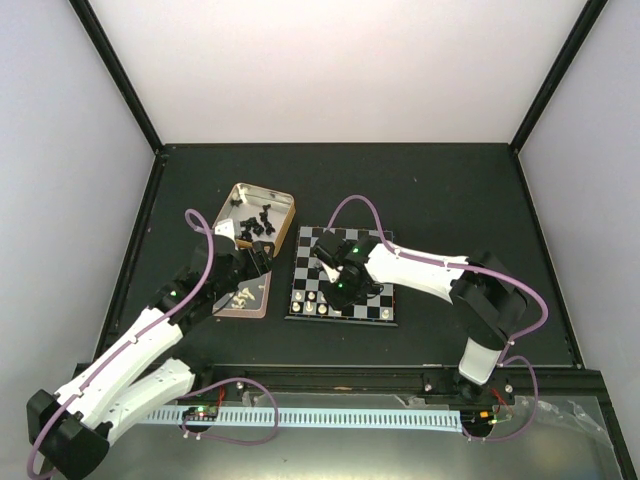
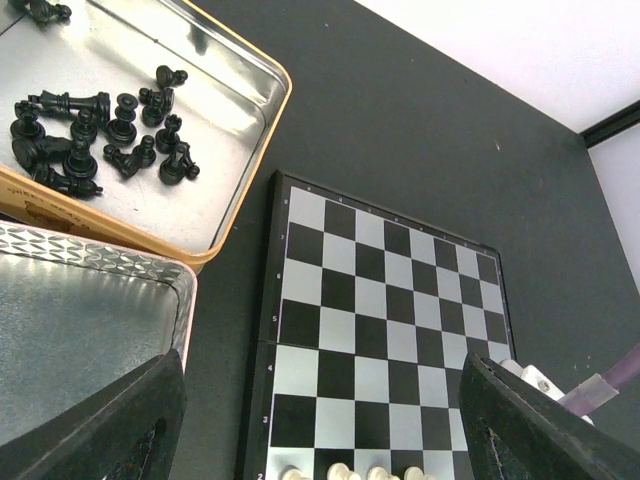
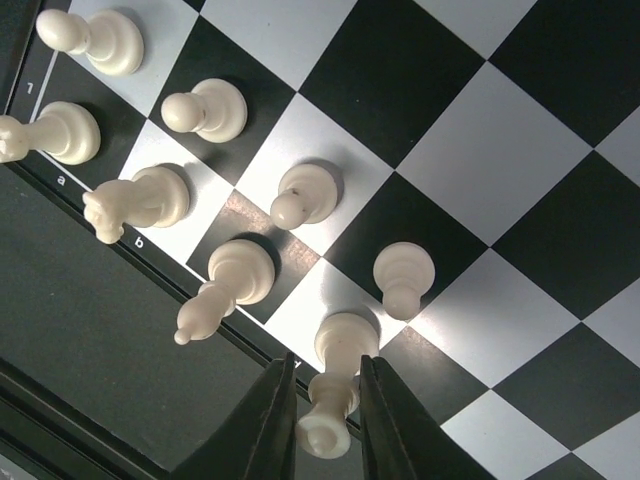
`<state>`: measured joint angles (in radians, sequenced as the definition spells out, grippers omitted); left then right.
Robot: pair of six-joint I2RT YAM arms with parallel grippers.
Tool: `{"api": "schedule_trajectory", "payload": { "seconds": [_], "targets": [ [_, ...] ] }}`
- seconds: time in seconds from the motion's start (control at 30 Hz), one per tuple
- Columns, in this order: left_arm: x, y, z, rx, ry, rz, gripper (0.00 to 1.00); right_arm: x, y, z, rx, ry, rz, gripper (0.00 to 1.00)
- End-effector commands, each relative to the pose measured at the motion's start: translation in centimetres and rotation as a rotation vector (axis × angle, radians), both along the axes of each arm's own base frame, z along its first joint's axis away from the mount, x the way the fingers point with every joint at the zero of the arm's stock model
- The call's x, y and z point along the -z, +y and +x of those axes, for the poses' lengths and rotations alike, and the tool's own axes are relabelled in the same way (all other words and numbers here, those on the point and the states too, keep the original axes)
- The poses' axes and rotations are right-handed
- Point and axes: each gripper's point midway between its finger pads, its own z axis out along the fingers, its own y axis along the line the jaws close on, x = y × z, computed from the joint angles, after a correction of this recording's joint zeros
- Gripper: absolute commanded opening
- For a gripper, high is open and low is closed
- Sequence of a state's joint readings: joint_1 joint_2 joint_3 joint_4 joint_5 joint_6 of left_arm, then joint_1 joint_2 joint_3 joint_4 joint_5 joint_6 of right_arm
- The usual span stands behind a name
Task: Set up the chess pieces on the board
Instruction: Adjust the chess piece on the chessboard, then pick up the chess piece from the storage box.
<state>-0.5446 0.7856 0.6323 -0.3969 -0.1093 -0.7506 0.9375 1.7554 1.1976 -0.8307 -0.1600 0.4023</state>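
The board [image 1: 384, 309] lies at the table's middle, with several cream-white chess pieces [image 1: 312, 300] in two rows at its near left corner. In the right wrist view a rook [image 3: 55, 132], knight [image 3: 135, 203] and bishop [image 3: 225, 285] stand along the edge, with pawns [image 3: 305, 192] in front. My right gripper [image 3: 325, 420] is shut on a tall white piece [image 3: 335, 385] standing on a light edge square beside the bishop. The left gripper [image 2: 325, 430] hangs open over the tins, left of the board, holding nothing. Black chess pieces [image 2: 100, 135] lie heaped in an open tin [image 2: 255, 150].
A second shallow tin [image 2: 80, 330] sits just in front of the first, left of the board [image 2: 380, 290]. Black frame posts and white walls close the table on three sides. Most of the board's squares [image 3: 480, 150] carry nothing.
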Motion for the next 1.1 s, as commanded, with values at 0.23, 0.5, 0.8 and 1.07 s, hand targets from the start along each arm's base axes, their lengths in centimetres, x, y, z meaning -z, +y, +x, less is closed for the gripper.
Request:
{"api": "schedule_trajectory", "payload": {
  "seconds": [0.23, 0.5, 0.8, 1.07],
  "targets": [
    [-1.0, 0.3, 0.4, -0.015, -0.019, 0.012, 0.76, -0.1, 0.9, -0.4, -0.013, 0.023, 0.038, 0.2],
    [-0.7, 0.5, 0.4, -0.028, -0.006, 0.015, 0.77, -0.6, 0.9, 0.0, 0.01, -0.005, 0.043, 0.32],
    [2.7, 2.6, 0.1, -0.12, 0.107, 0.073, 0.78, -6.2, 1.1, 3.2, 0.116, -0.227, 0.154, 0.44],
    [9.1, 4.6, -0.6, -0.142, 0.318, 0.164, 0.46, -7.1, 0.1, 4.1, 0.146, -0.316, 0.164, 0.41]
  ]
}}
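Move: The right hand already has its fingers around the head of the tall white piece, the piece's middle some 2 cm straight below. A pawn stands about 3 cm ahead of that piece, the bishop about 3 cm to its left, and a lone rook some 11 cm to its right and 1 cm nearer. From the left hand, the white pieces in the pink tray lie about 5 cm back, 4 cm left and 18 cm down; the black pieces are roughly 10 cm ahead and 2 cm left, and the chessboard's middle 1 cm ahead and 18 cm right, both also well below. The right hand first nudges barely half a centimetre to the left with its fingers still around the tall white piece's head, then opens them to let go and climbs quickly about 8 cm off the piece while drawing some 3 cm forward, the fingertips swinging forward and a little left. Late on, the left hand starts down from its waiting place, sinking about 6 cm and going 3 to 4 cm left towards the white pieces in the pink tray, its fingers tipping further down and turning a little counter-clockwise as they close to about half open, touching nothing yet. ##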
